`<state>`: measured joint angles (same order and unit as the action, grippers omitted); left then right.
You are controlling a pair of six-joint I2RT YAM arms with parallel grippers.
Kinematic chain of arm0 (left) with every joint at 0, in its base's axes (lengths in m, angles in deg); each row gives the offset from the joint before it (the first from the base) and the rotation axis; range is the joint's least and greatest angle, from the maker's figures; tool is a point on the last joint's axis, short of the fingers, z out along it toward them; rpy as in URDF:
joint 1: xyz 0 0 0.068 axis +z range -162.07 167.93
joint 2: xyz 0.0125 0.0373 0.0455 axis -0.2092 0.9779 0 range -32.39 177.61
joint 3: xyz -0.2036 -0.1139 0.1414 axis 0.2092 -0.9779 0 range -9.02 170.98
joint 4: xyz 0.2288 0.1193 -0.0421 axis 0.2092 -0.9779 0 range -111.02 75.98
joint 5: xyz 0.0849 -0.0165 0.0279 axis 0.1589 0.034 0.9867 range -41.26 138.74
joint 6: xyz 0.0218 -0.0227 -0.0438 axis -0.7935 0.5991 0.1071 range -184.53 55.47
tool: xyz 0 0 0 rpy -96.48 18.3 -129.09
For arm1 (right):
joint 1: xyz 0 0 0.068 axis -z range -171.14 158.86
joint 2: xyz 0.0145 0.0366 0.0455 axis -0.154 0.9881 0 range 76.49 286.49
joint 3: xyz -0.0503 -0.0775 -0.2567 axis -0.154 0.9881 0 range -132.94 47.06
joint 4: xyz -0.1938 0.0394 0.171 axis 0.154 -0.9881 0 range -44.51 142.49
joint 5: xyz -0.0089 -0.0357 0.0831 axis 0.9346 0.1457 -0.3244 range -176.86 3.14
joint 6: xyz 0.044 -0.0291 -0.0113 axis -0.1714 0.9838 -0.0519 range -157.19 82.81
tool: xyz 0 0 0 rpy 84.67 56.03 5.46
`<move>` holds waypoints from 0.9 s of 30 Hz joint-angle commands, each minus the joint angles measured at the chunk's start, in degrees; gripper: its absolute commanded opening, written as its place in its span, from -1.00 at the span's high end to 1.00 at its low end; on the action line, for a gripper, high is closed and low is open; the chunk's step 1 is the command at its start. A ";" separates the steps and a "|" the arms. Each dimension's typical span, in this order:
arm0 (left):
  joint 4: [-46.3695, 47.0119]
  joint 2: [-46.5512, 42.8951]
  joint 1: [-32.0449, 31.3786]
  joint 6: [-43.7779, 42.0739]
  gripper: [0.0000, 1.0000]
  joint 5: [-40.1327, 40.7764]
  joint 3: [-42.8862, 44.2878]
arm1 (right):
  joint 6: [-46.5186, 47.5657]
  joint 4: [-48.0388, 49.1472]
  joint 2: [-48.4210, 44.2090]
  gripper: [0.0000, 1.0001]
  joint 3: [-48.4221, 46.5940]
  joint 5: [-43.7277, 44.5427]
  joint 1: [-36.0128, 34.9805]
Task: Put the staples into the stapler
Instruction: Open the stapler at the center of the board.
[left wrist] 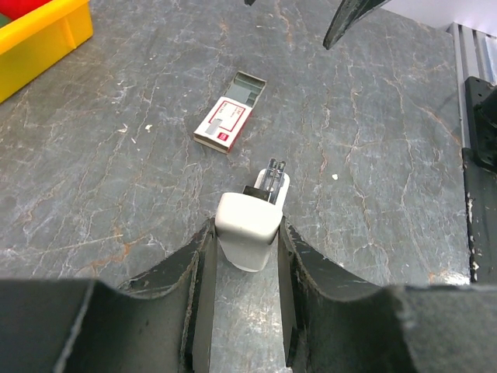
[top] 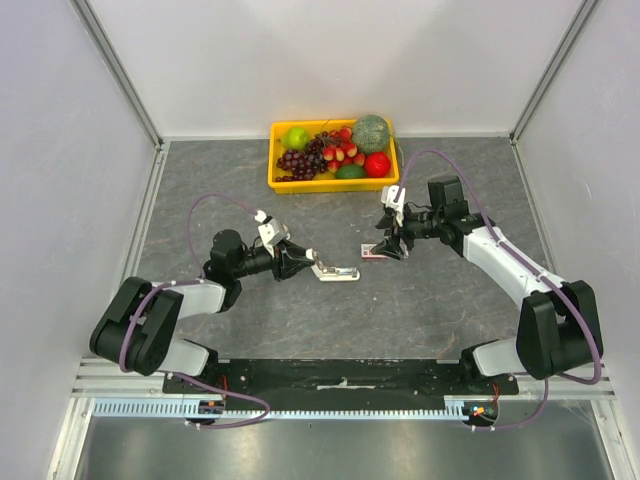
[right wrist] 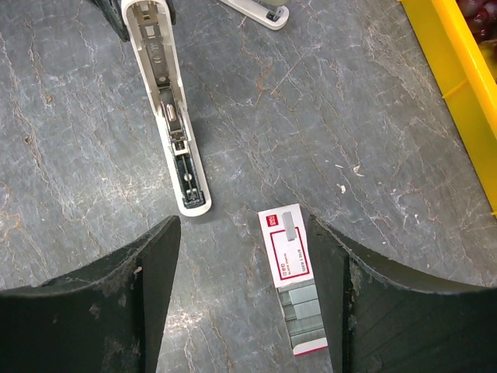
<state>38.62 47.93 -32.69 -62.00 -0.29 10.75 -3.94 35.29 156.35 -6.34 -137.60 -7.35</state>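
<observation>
The white stapler (top: 340, 272) lies on the grey table, swung open with its metal channel (right wrist: 167, 109) facing up. My left gripper (top: 300, 262) is shut on its rear end (left wrist: 250, 217), one finger against each side. The staples (top: 372, 251) are a small red-and-white box (right wrist: 289, 252), lying flat with its sleeve slid back and silvery strips (right wrist: 304, 311) showing. My right gripper (right wrist: 242, 233) hangs open just above the box, which lies close to the right finger. In the left wrist view the box (left wrist: 231, 115) lies beyond the stapler's tip.
A yellow bin (top: 276, 165) of toy fruit stands at the back of the table, and its wall (right wrist: 458, 85) shows to the right of the box. Part of my left gripper's white camera mount shows at the top edge of the right wrist view. White walls enclose the table.
</observation>
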 commanded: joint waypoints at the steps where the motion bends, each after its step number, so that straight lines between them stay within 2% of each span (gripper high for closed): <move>1: 2.38 1.95 0.93 -4.37 0.93 -6.23 3.78 | 0.58 1.46 -2.33 -0.47 0.67 -2.69 0.74; 6: -1.14 1.78 1.20 -6.30 0.92 -13.79 5.98 | 2.78 -0.47 -3.04 -0.50 0.94 -5.59 0.48; 9: -1.75 1.25 1.20 -6.48 0.92 -17.48 7.20 | 3.48 -0.48 -2.60 -0.50 1.29 -4.02 -0.92; 15: -2.98 2.57 1.11 -5.87 0.92 -17.41 10.46 | 3.05 -1.09 -0.58 -0.50 1.02 -2.35 -5.06; 27: -4.04 3.09 1.11 -5.69 0.92 -15.30 12.05 | 0.41 -1.27 5.65 -0.34 0.24 1.43 -10.77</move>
<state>33.53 50.57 -31.69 -65.50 -15.35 20.46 -2.17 34.27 160.13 -5.71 -137.73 -16.40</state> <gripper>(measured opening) 0.389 0.686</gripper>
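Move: Off the right hand's fingertips, the open white stapler, held by its cover in the left hand, has its middle some 9 cm to the left, 4 cm back and 6 cm lower. From the left hand that middle is about 6 cm right, 2 cm back and 3 cm below. The staple box lies about 2 cm ahead of the right hand, level sideways, 10 cm down. The olive stapler is roughly 8 cm left of the left hand, 5 cm ahead and 9 cm down. Swinging in with its fingers still spread, the right hand travels about 4 cm left and 4 cm back from over the staple box towards the stapler's free end, then sinks some 3 cm. The left hand keeps its pinch on the cover, raises the stapler about 3.5 cm while shifting slightly right, and turns it some 15 degrees clockwise. ##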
